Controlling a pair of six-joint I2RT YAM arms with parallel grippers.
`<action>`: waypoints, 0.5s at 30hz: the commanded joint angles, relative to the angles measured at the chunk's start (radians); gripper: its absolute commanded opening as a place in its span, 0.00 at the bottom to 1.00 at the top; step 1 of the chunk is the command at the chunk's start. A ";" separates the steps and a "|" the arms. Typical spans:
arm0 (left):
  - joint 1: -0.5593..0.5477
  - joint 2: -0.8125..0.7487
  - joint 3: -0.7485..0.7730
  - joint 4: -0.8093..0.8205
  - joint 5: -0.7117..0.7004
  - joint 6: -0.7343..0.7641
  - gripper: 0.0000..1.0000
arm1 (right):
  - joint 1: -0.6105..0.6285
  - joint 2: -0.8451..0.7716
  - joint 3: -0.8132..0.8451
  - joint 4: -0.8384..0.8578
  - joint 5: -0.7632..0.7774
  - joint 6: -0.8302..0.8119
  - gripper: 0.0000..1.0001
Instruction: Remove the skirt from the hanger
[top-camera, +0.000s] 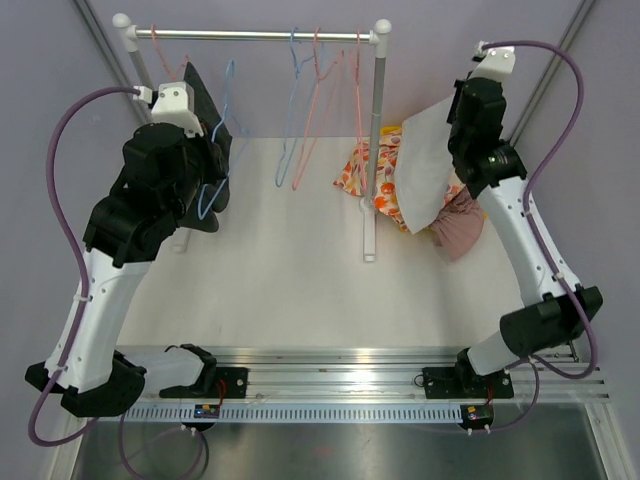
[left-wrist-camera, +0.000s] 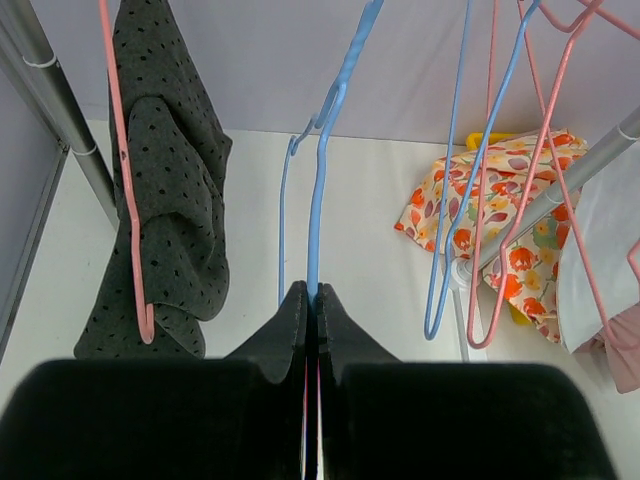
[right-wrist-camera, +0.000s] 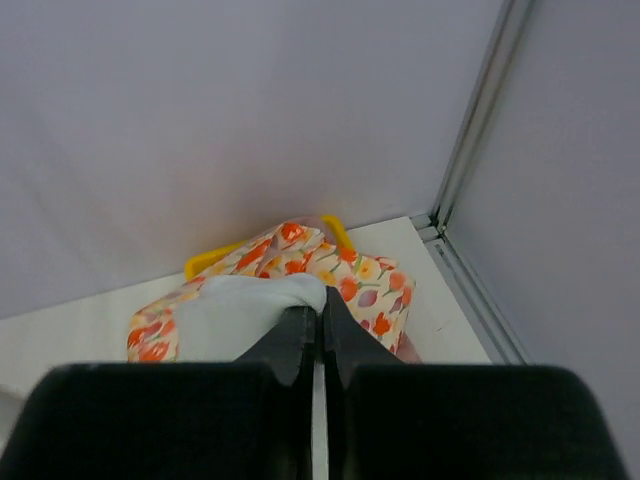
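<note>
A bare blue hanger is in front of my left gripper, which is shut on its lower wire. In the top view that hanger is off the rail, below its left part, with the left gripper beside it. My right gripper is shut on the edge of a pale white skirt. From above, the skirt hangs off the right gripper, to the right of the rack and clear of every hanger. It drapes over the clothes pile.
The rail carries a dark dotted garment on a pink hanger at the left and several bare blue and pink hangers in the middle. A rack post stands beside a floral garment, a pink one and a yellow basket.
</note>
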 joint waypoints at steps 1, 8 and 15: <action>0.000 0.024 0.045 0.083 0.010 0.023 0.00 | -0.080 0.099 0.145 0.048 -0.069 0.067 0.00; 0.009 0.120 0.114 0.117 -0.010 0.046 0.00 | -0.083 0.153 -0.116 -0.052 -0.301 0.276 0.99; 0.016 0.217 0.278 0.142 0.007 0.041 0.00 | -0.049 -0.094 -0.682 0.158 -0.413 0.409 1.00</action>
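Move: My right hand still pinches the white skirt. The yellow bin, piled with clothes, lies about 8 cm ahead of it, 5 cm to its right and some 36 cm below; the stand's right post is roughly 3 cm ahead and 13 cm left. My left hand holds the empty blue hanger, with the free rail spot about 18 cm ahead, 6 cm right and 15 cm above. The dark garment hangs about 16 cm ahead and 8 cm left of that hand. I swing my right hand about 6 cm farther forward over the bin and spread its fingers wide to let go of the white skirt, then drop the empty hand fast, some 27 cm net, drawing back about 8 cm and tipping it down roughly 30 degrees. Meanwhile my left hand, fingers still shut on the blue hanger, carries it forward and a little right towards the rail. ##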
